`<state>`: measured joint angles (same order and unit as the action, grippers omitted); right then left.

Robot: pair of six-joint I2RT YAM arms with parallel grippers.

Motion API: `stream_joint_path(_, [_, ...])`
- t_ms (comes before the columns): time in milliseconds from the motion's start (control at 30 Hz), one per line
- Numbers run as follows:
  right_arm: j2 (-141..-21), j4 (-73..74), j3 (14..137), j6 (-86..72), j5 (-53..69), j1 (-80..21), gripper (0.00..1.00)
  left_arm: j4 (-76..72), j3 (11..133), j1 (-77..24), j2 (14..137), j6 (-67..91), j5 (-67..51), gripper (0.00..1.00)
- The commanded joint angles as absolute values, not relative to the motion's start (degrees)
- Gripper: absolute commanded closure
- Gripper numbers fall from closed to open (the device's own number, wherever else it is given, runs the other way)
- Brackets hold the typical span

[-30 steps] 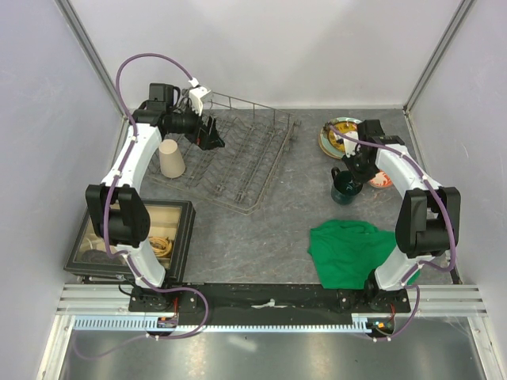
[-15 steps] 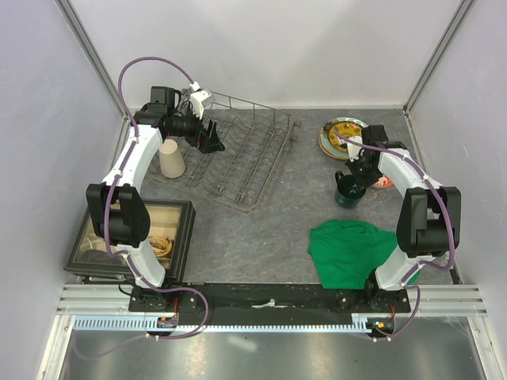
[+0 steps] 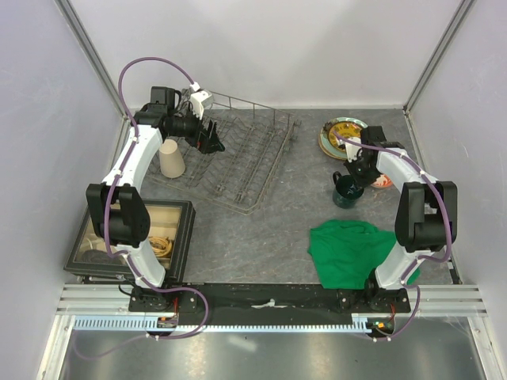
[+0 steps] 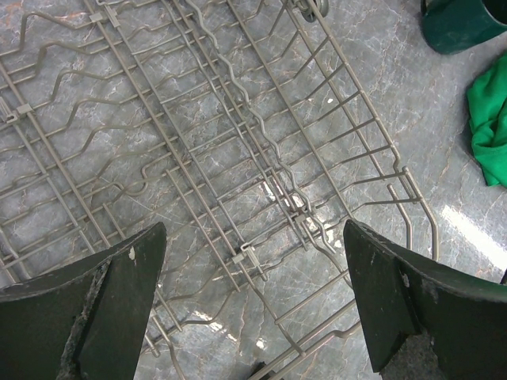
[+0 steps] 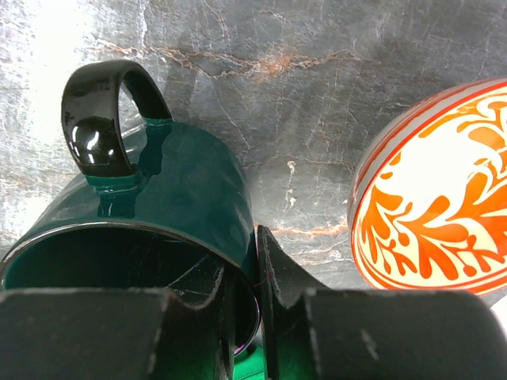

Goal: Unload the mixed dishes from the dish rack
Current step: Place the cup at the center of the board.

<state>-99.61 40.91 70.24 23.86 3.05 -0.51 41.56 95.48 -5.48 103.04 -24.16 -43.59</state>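
Note:
The grey wire dish rack [image 3: 245, 162] lies at the back left, with a tall beige cup [image 3: 171, 158] at its left end. My left gripper [image 3: 211, 139] hovers over the rack's wires [image 4: 238, 142], jaws wide open and empty [image 4: 253, 305]. My right gripper [image 3: 358, 169] is shut on the dark green mug [image 3: 346, 191], one finger inside the rim and one outside [image 5: 242, 293]. The mug's handle [image 5: 107, 119] points away from the fingers. A red-and-white bowl [image 5: 436, 214] sits just right of the mug. A yellow-patterned plate [image 3: 341, 134] lies behind it.
A green cloth [image 3: 352, 252] lies crumpled at the front right, also in the left wrist view [image 4: 491, 127]. A black-framed tray [image 3: 135, 236] sits at the front left. Frame posts stand at the back corners.
Both arms have shifted only slightly. The right gripper still holds the mug at nearly the same spot, and the left gripper stays open over the rack.

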Motion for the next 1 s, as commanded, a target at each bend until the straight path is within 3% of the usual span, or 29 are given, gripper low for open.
stream_joint_path(0, [-100.02, 38.76, 70.75, 24.34, 5.01, -0.26, 1.00, 41.40, 95.80, -5.19, 102.48, -26.54, -44.38, 0.01])
stream_joint_path(267, [-100.90, 38.50, 70.75, 24.87, 5.10, 1.58, 0.97, 41.92, 95.71, -5.19, 102.66, -26.98, -44.30, 0.01])
stream_joint_path(567, [-100.37, 39.11, 72.07, 24.78, 4.92, 1.93, 0.70, 42.28, 95.80, -5.19, 102.39, -27.42, -44.03, 0.01])
stream_joint_path(967, [-97.82, 43.06, 78.65, 23.64, 6.41, 1.93, 0.54, 42.54, 95.80, -5.19, 102.30, -27.60, -43.77, 0.01])
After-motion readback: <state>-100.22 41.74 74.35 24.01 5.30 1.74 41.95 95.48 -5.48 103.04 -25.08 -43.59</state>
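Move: The green cup is already in the right hand, held by its forward-right rim; its middle lies about 3 cm to the hand's left, 3 cm back and 4 cm below. The patterned bowl stands some 9 cm to the right, nearly level. The stacked plates lie roughly 20 cm ahead, and the green cloth about 23 cm back. From the left hand, the cup is around 50 cm to the right, 11 cm back and 19 cm lower. Still pinching the cup's rim, the right hand eases it less than 1 cm to the right and barely down, rolling a couple of degrees, then stays nearly still while its fingers part to just under half open and let go. At the very end it rises and moves forward, about 2 cm each, starting to withdraw from the rim. ##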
